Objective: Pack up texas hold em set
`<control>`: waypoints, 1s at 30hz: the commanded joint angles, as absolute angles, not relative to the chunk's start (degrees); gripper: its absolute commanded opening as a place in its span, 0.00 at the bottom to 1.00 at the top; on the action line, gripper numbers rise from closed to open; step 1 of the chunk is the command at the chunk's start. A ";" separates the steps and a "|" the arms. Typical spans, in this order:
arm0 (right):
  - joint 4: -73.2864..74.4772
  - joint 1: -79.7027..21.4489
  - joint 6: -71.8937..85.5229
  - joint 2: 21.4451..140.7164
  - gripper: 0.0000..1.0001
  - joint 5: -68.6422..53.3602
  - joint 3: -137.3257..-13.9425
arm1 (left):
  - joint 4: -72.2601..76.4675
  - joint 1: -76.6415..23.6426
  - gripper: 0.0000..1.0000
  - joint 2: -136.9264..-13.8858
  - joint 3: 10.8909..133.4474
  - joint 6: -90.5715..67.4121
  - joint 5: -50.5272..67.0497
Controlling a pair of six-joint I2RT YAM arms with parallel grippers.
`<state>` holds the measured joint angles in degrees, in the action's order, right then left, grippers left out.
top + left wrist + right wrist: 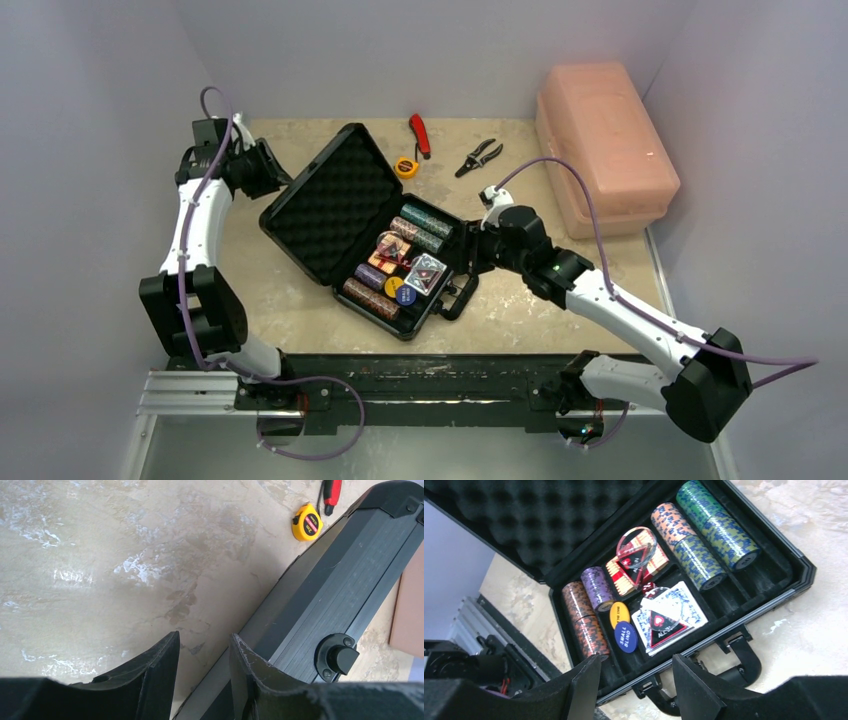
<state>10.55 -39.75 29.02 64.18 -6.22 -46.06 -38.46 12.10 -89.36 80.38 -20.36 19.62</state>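
The black briefcase [330, 200] lies open mid-table, its foam-lined lid tilted back to the left. Its base [791, 570] holds chip stacks [704, 530], card decks [674, 612] with clear triangular plates on them, a yellow button [619, 614] and a blue button [625, 636]. My left gripper [283, 180] is open and empty behind the lid's outer shell [340, 590], its fingertips [170, 645] just beside the lid's edge. My right gripper [468, 258] is open and empty, hovering over the base's front rim by the handle [746, 662].
A pink plastic box [600, 140] stands at the back right. A yellow tape measure [406, 167], a red-handled tool [420, 135] and pliers [480, 157] lie behind the case. The tape measure [307, 523] shows in the left wrist view too.
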 commanded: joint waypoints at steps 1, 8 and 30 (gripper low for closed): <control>5.45 -40.27 29.06 64.07 0.57 -10.83 -47.66 | -43.03 8.91 0.41 -86.25 78.73 -19.01 24.23; 2.96 -41.88 28.30 67.03 0.45 -12.48 -51.00 | -43.29 6.02 0.41 -84.43 77.36 -18.66 23.52; 5.45 -50.32 28.83 87.88 0.00 -8.00 -72.59 | -43.05 -2.51 0.42 -81.25 75.23 -18.29 20.73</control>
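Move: The case's open lid, leaning back, is what both hands go for. Its middle is about 11 cm right of the left hand, 4 cm back and 9 cm lower; the yellow tape measure lies some 25 cm right of that hand and 5 cm farther out. From the right hand, the lid's middle is about 27 cm left, 7 cm ahead and 8 cm lower, with the playing cards 8 cm left and 3 cm back, and the green chips 8 cm left and 7 cm ahead. With its fingers kept part open against the outside of the lid, the left hand first rises a little, then swings about 9 cm right and half as far back, sinking again and turning clockwise as it pushes the lid up over its hinge towards the tray. The right hand sweeps about 13 cm left over the filled tray towards the lid's foam side, rising some 3 cm and turning slightly counter-clockwise, while its half-open fingers shut on nothing. ##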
